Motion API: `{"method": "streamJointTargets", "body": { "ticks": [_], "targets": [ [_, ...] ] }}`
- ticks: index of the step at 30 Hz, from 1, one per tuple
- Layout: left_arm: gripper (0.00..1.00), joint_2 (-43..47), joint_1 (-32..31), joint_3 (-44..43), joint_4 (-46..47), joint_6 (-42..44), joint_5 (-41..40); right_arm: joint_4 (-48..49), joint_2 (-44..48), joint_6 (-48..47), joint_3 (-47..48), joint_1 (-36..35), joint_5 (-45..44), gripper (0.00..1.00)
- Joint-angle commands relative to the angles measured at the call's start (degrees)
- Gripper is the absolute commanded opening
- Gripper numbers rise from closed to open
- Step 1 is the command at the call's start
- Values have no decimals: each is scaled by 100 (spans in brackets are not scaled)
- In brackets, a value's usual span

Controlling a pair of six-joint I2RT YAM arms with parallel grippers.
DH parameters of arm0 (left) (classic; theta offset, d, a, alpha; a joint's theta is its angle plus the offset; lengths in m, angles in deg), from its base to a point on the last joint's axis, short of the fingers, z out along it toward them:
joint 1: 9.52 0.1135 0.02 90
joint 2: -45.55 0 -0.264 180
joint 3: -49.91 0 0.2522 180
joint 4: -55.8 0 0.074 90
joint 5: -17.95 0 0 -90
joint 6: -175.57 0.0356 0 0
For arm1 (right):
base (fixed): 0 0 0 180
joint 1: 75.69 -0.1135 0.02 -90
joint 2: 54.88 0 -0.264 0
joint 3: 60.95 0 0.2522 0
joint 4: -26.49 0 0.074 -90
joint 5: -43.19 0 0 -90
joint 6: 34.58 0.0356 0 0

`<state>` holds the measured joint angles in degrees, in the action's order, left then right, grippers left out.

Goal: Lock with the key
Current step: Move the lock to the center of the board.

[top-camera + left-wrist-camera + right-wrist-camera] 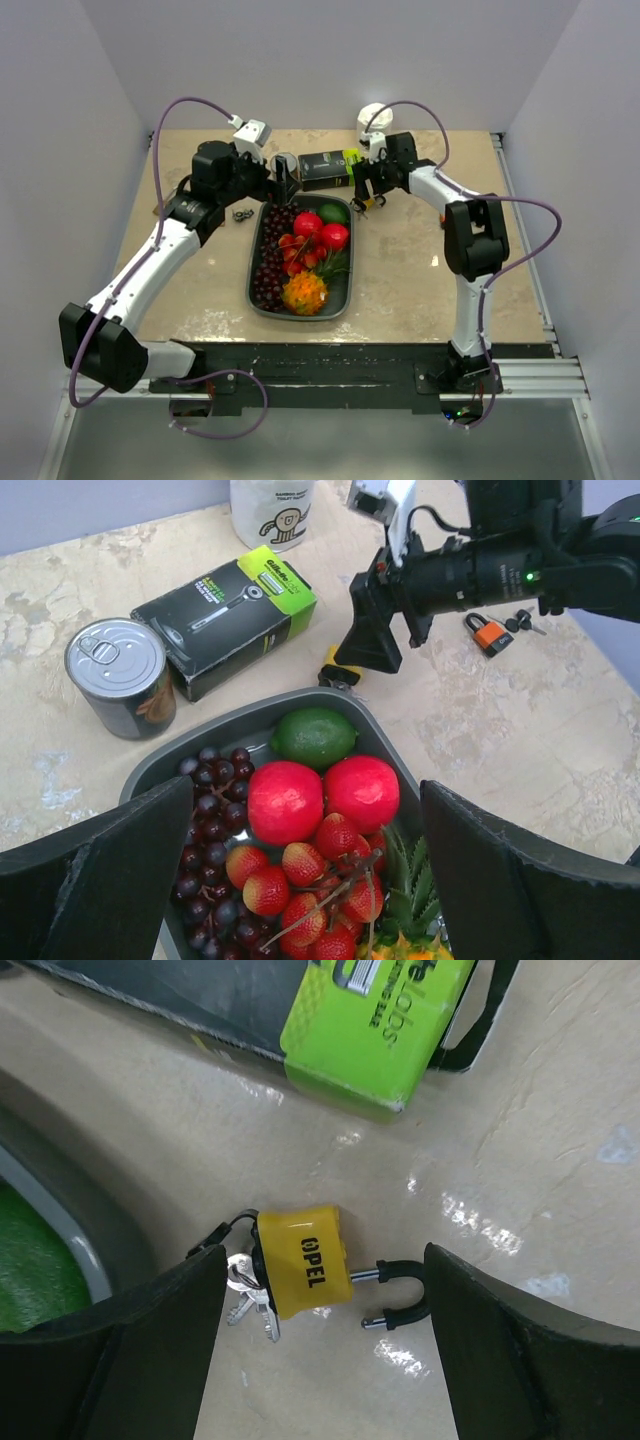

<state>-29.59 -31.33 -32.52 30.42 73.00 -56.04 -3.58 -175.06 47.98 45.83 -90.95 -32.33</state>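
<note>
A yellow padlock (303,1260) lies flat on the beige table with its black shackle (405,1295) swung open. A bunch of silver keys (250,1295) hangs at its other end, one of them in the lock. My right gripper (325,1305) is open and straddles the padlock, one finger beyond the keys and one beyond the shackle, touching neither. From above, the right gripper (365,195) hovers low at the fruit tray's far right corner. My left gripper (305,830) is open above the fruit, holding nothing.
The grey tray (160,765) holds grapes, strawberries, red fruit and a lime. A black-and-green razor box (225,615), a tin can (120,675) and a white toilet roll stand behind it. An orange padlock (490,633) lies beyond the right arm.
</note>
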Motion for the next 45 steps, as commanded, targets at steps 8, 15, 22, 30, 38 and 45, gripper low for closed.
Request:
{"method": "streamJointTargets", "body": {
  "ticks": [8, 15, 22, 30, 38, 45],
  "targets": [
    [99, -89, 27, -182, 230, 80, -54, -196, -304, -635, 287, -11, 248, 74],
    [99, -151, 27, -183, 221, 115, -72, -346, -550, -917, 367, -20, 389, 67],
    [99, -168, 27, -191, 204, 150, -72, -504, -638, -1206, 349, -38, 433, 55],
    [99, -212, 27, -244, 98, 212, 104, -803, -375, -1786, 25, -38, 521, 44],
    [99, -212, 27, -270, 37, 203, 165, -1198, -138, -2077, -169, 50, 749, 26],
    [99, -107, 27, -183, 10, 212, 218, -2188, 284, -3481, -450, 138, 1425, 15]
  ]
}}
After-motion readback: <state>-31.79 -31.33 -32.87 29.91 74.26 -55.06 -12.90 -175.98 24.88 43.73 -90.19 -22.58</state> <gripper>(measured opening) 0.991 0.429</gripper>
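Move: The yellow lock lies almost under my right hand, about 4 cm below, 1 cm back and 1 cm to the left. From this hand the razor box is some 8 cm ahead and 11 cm left, the lime in the tray about 4 cm back and 11 cm left, and the white roll roughly 17 cm straight ahead. From my left hand the lock is about 15 cm ahead, 21 cm to the right and 24 cm lower. I sink my open right hand nearly 4 cm over the yellow lock, then close the fingers while the wrist turns counter-clockwise, some 20 degrees in all, and pinch the yellow body between its black-cap end and its shackle end. Keeping that height and grip, I draw the lock back along the table about 3 cm, drifting slightly right. ##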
